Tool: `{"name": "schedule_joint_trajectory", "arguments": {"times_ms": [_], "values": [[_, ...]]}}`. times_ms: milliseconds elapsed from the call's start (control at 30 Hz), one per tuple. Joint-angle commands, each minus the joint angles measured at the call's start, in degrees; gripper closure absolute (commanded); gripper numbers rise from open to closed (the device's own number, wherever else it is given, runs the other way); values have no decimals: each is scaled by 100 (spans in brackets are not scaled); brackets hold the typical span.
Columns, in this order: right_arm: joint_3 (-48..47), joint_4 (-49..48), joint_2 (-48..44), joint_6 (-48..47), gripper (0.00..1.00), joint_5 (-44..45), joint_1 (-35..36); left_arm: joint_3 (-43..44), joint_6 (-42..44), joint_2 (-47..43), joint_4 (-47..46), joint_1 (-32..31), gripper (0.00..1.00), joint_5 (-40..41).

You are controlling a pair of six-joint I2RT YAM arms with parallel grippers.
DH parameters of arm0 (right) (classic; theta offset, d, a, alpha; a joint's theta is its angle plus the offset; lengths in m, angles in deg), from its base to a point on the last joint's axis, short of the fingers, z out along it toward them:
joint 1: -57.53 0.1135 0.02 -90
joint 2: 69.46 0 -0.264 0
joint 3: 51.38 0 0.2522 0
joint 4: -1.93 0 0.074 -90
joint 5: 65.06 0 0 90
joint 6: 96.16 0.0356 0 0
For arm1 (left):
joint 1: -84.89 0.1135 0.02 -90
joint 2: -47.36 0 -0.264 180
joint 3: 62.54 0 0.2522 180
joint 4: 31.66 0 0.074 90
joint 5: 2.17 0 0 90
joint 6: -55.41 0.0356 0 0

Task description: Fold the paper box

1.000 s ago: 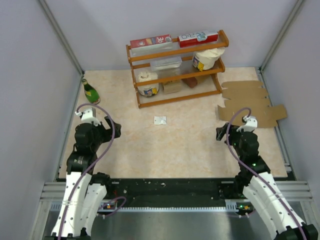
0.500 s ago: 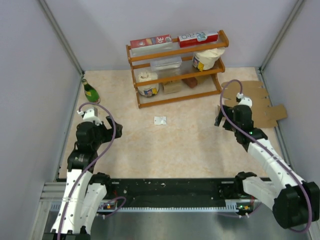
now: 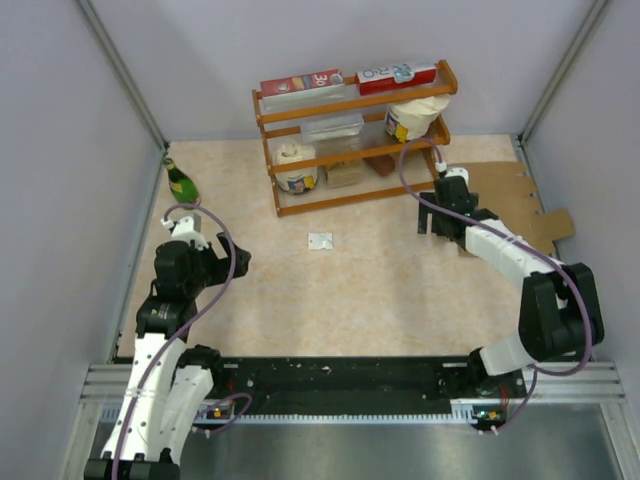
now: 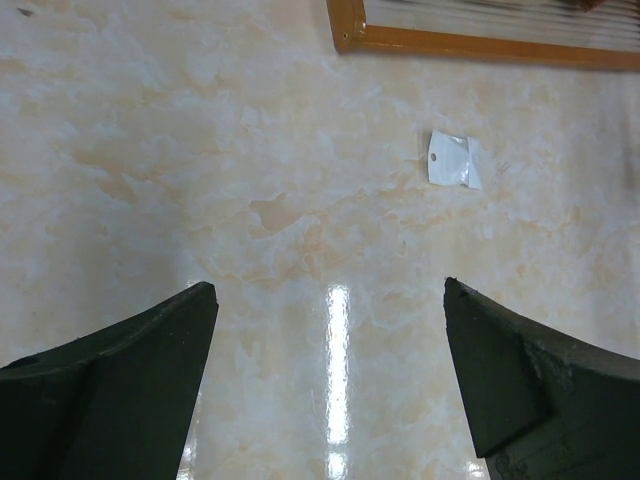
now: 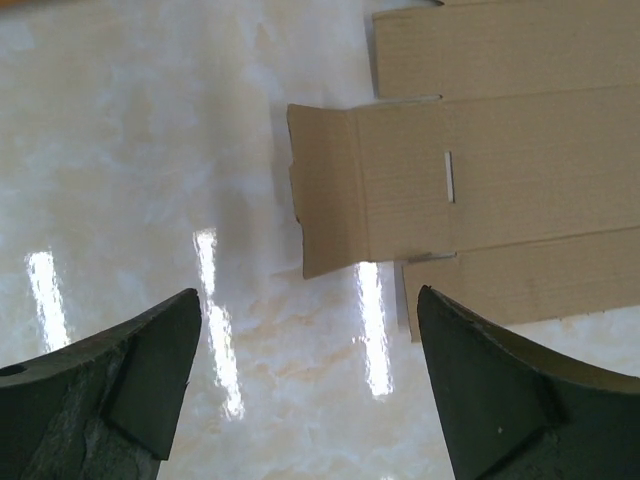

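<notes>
The paper box (image 3: 512,200) is a flat brown die-cut cardboard sheet lying at the table's right rear. In the right wrist view its panels and a short end flap (image 5: 480,170) fill the upper right. My right gripper (image 3: 437,218) hovers open at the sheet's left edge. Bare table shows between its fingers, and the flap sits just beyond the gripper (image 5: 308,295). My left gripper (image 3: 228,262) stays open over the left side of the table, holding nothing. The left wrist view shows only table between that gripper's (image 4: 328,290) fingers.
A wooden shelf (image 3: 350,140) at the back centre carries red cartons (image 3: 300,83), tubs and a clear container; its base rail (image 4: 480,45) shows in the left wrist view. A small white scrap (image 3: 320,241) (image 4: 452,162) lies before it. A green bottle (image 3: 181,184) stands far left.
My right arm has moved a little further forward and left at the cardboard's left edge, staying open. The left arm has shifted only slightly.
</notes>
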Motion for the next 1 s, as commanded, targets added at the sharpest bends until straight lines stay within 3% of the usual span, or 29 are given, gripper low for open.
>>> {"name": "schedule_joint_trajectory", "arguments": {"times_ms": [0, 300, 733, 967], "values": [[-543, -338, 642, -339, 15, 477, 226, -2, 62, -88, -232, -26, 2, -157], [-1387, -400, 1944, -630, 43, 995, 385, 77, 132, -176, -74, -299, 2, 159], [-1704, -216, 2639, -726, 50, 1566, 393, 103, 159, -167, 14, -501, 3, 387], [-1722, -207, 2736, -805, 60, 1690, 393, 86, 159, -150, -21, -501, 2, 370]]}}
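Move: The flap on the box's near left end lies about 6 cm ahead of the right hand, 2 cm to its right and 9 cm below. The rest of the flat cardboard centres some 10 cm ahead and 16 cm right; the shelf's near right foot is about 15 cm ahead, nearly in line, and the white packet is 3 cm ahead and 25 cm left. From the left hand the flap lies roughly 16 cm ahead and 45 cm right, 16 cm lower. Down and forward towards the box's left end flap goes the right hand, about 7 cm lower and 6 cm farther out, most of the forward reach coming early and the rest mainly sinking. Its left side dips nearly 20 degrees while the wide-open fingers close to under half, one coming to either side of the flap; contact can't be made out. ##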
